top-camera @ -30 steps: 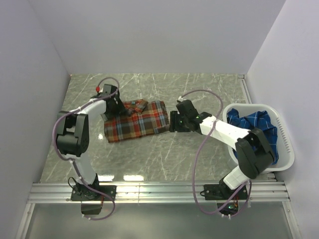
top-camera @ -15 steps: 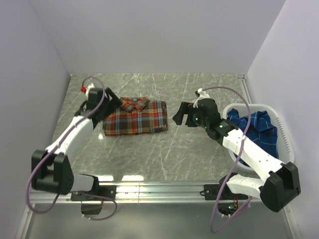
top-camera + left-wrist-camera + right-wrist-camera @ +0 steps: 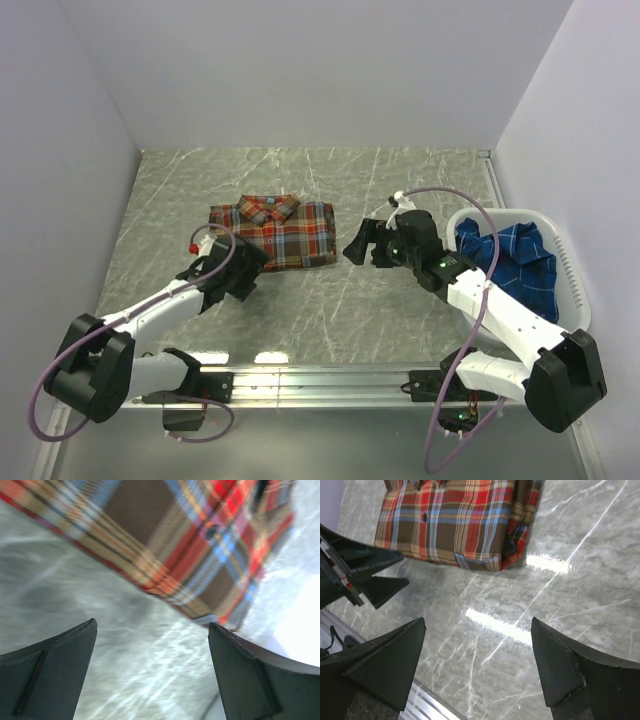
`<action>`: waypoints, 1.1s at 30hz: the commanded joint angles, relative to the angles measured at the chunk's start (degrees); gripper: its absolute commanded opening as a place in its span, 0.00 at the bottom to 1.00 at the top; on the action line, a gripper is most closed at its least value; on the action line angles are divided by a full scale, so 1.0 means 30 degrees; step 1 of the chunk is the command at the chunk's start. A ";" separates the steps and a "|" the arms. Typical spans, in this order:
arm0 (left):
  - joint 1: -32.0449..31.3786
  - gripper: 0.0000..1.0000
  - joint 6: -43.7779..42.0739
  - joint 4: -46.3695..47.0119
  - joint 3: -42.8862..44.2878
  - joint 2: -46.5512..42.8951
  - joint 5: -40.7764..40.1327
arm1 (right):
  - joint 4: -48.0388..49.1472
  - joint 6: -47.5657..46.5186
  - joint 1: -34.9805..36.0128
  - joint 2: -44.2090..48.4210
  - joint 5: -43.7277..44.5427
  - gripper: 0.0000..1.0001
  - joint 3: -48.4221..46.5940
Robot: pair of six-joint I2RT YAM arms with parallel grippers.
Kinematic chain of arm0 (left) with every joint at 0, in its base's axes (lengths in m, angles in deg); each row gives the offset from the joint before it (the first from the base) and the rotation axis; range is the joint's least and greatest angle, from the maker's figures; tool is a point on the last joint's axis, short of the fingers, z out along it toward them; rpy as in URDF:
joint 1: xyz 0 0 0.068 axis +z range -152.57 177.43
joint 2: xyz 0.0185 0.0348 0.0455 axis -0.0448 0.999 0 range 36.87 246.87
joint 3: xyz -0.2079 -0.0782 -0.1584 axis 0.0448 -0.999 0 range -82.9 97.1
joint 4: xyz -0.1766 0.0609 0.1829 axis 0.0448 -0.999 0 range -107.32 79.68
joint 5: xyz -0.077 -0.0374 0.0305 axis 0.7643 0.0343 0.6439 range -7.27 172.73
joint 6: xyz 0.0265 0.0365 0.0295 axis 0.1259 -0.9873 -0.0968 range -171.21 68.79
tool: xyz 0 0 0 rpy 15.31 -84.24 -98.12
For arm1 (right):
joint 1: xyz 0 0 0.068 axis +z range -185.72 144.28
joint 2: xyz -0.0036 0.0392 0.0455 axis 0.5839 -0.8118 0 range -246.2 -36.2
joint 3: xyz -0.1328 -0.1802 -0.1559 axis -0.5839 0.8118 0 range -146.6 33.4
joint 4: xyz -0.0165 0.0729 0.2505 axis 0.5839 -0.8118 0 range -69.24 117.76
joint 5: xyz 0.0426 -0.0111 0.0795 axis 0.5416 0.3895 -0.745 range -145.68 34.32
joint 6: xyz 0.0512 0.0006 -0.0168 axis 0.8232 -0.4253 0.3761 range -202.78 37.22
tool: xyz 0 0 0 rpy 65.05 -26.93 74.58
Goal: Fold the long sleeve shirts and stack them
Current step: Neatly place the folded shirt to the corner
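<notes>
The red-orange plaid shirt (image 3: 275, 232) lies folded flat on the marble table, collar at the far side; it also shows in the left wrist view (image 3: 190, 540) and the right wrist view (image 3: 455, 520). The blue plaid shirt (image 3: 515, 255) sits crumpled in the white basket (image 3: 575, 290). My left gripper (image 3: 252, 268) (image 3: 152, 625) hovers open just off the folded shirt's near-left corner, holding nothing. Just right of that shirt, my right gripper (image 3: 362, 248) (image 3: 478, 621) stands open over bare table. In the right wrist view the left gripper (image 3: 395, 572) shows at the left.
The basket stands at the table's right side against the wall. White walls close off the left, back and right. A metal rail (image 3: 320, 380) runs along the near edge by the arm bases.
Both grippers have opened wider. The left arm swung from the shirt's far-left side round to its near-left corner and rose slightly. The right gripper rose just off the shirt's right edge.
</notes>
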 commanded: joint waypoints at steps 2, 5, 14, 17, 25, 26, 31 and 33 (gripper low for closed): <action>-0.1290 0.99 0.3903 0.3374 -0.0039 0.1229 -0.1853 | 0.0983 0.0191 -0.0112 0.0572 -0.0255 0.92 0.0117; -0.1876 0.97 0.4812 0.4199 0.0225 0.3044 -0.2611 | 0.0836 0.0044 -0.0083 0.0864 0.0067 0.92 0.0117; -0.1997 0.67 0.5137 0.4085 0.1835 0.6568 -0.4284 | 0.0485 -0.0366 -0.0112 0.1393 0.0653 0.91 0.0497; -0.1793 0.50 0.4786 0.3530 0.2828 0.7154 -0.5046 | 0.0426 -0.0483 -0.0083 0.1422 0.0800 0.90 0.0527; 0.0577 0.19 0.3498 0.1973 0.5175 0.8852 -0.4876 | -0.0190 -0.1040 -0.0142 0.1509 0.1327 0.89 0.0146; 0.1510 0.16 0.3293 0.2031 0.5351 0.8999 -0.4640 | -0.0248 -0.1098 -0.0170 0.1568 0.1386 0.89 0.0146; 0.5171 0.13 0.1302 0.1535 0.8011 1.0578 -0.3058 | -0.0863 -0.1655 -0.0258 0.1598 0.1882 0.89 -0.0029; 0.6084 0.13 0.0247 0.1242 0.8922 1.1107 -0.2559 | -0.1010 -0.1802 -0.0288 0.1685 0.2030 0.89 -0.0117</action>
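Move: The folded shirt lies just beyond the left hand, its middle about 13 cm ahead, 3 cm to the right and 4 cm below; its near edge comes first, some 4 cm ahead, 3 cm right and 4 cm down, and the folded collar sits about 19 cm ahead and 3 cm right. From the right hand, the shirt's middle is about 12 cm ahead, 22 cm to the left and 14 cm down. The shirt's near edge, left of its middle, gets pinched between the left fingers: the hand goes about 6 cm forward, easing right and some 3 cm down as the wide-open fingers close nearly shut. It then drags the gripped edge low over the table, some 8 cm farther forward and 10 cm left, turning about 25 degrees counter-clockwise overall. ##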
